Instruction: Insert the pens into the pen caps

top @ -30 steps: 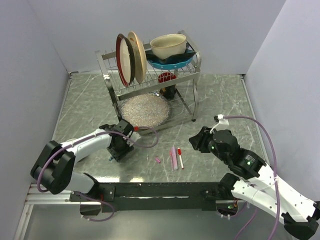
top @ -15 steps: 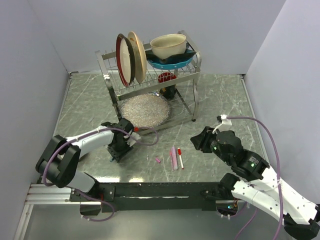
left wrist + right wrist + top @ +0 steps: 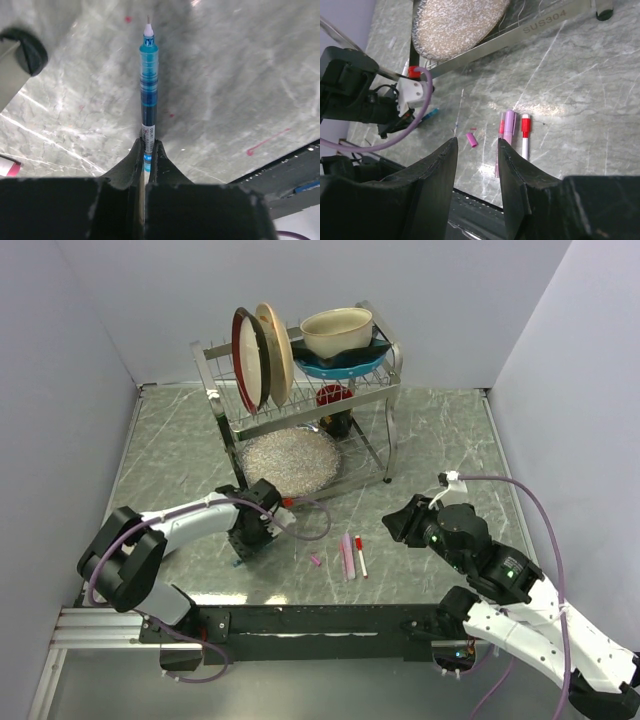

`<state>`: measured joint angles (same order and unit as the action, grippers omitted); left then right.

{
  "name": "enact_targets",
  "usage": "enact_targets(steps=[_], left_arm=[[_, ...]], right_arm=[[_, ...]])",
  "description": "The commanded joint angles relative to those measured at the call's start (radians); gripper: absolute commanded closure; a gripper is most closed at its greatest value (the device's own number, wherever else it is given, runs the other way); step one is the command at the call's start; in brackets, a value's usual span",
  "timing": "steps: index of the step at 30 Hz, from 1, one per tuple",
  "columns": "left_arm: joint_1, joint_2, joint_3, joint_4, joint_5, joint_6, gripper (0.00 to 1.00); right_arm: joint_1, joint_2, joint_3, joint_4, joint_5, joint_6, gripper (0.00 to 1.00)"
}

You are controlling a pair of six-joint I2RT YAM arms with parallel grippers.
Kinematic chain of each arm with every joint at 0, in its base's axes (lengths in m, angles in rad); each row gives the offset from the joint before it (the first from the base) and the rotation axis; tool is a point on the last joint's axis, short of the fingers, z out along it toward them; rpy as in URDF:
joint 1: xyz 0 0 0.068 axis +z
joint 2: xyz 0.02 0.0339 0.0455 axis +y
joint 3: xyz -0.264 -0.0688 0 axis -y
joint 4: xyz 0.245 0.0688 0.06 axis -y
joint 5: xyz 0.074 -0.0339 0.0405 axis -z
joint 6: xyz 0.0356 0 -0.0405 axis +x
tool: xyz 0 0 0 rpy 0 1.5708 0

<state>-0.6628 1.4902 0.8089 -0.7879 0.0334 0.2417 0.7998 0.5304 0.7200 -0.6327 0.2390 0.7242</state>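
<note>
My left gripper point(image 3: 250, 538) is shut on a blue pen point(image 3: 148, 85), whose bare tip points away from the jaws just above the marble table; the pen also shows in the right wrist view point(image 3: 431, 113). My left gripper point(image 3: 148, 146) pinches the pen's rear end. To its right on the table lie a small pink cap point(image 3: 314, 560), a salmon pink pen beside a lilac one point(image 3: 347, 554), and a whitish pen with a red cap point(image 3: 359, 555). The right wrist view shows the pink cap point(image 3: 471, 140), the lilac pen point(image 3: 508, 127) and the whitish pen point(image 3: 525, 136). My right gripper point(image 3: 396, 525) is open and empty, right of the pens point(image 3: 477, 142).
A metal dish rack point(image 3: 381, 392) with plates and a bowl stands at the back, a glittery plate point(image 3: 290, 460) on its lower shelf. A purple cable point(image 3: 318, 522) loops from my left wrist. The black rail point(image 3: 320, 620) runs along the near edge.
My left gripper has moved right towards the pink cap and turned, still holding the blue pen. My right arm has shifted slightly right; its jaws stay open.
</note>
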Motion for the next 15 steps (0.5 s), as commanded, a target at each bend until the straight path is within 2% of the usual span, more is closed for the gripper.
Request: enact_targets(steps=[1,7,10,14,15], left_arm=[[-0.034,-0.051,0.056,-0.025,0.023,-0.004,0.99],[-0.089,-0.1,0.091,-0.076,-0.004,-0.035,0.99],[-0.138,-0.133,0.133,-0.117,-0.027,-0.073,0.99],[-0.213,-0.176,0.255,-0.143,-0.027,-0.12,0.99],[-0.215,-0.186,0.285,-0.143,-0.006,-0.158,0.99]], right_arm=[[0.001,-0.007,0.026,0.013,-0.017,0.032,0.54],[0.003,-0.03,0.006,0.042,-0.038,0.058,0.54],[0.001,-0.029,-0.005,0.086,-0.11,0.05,0.54],[0.003,-0.092,-0.127,0.292,-0.268,0.07,0.5],[0.004,-0.108,-0.158,0.394,-0.295,0.087,0.48]])
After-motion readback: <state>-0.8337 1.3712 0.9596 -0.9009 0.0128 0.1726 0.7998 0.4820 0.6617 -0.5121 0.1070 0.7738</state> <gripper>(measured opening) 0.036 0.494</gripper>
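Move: The blue pen is already pinched near its tail in the left hand, tip slanting ahead and right. A small clear cap seems to lie some 14 cm to that hand's right, level with it and about 1 cm lower; the pink cap is 20 cm right and 1 cm back, the rack's near left foot 9 cm ahead and 2 cm right. From the right hand, 21 cm above the table, the clear cap is about 26 cm left, level. The blue pen, still pinched near its tail, is lifted by the left hand about 6 cm off the table and carried nearly 5 cm right, towards the clear and pink caps, speeding up while the wrist tilts and turns slightly clockwise, some 10 degrees in all. The right hand, part-open and empty, drifts a couple of centimetres left, with a small roll. ##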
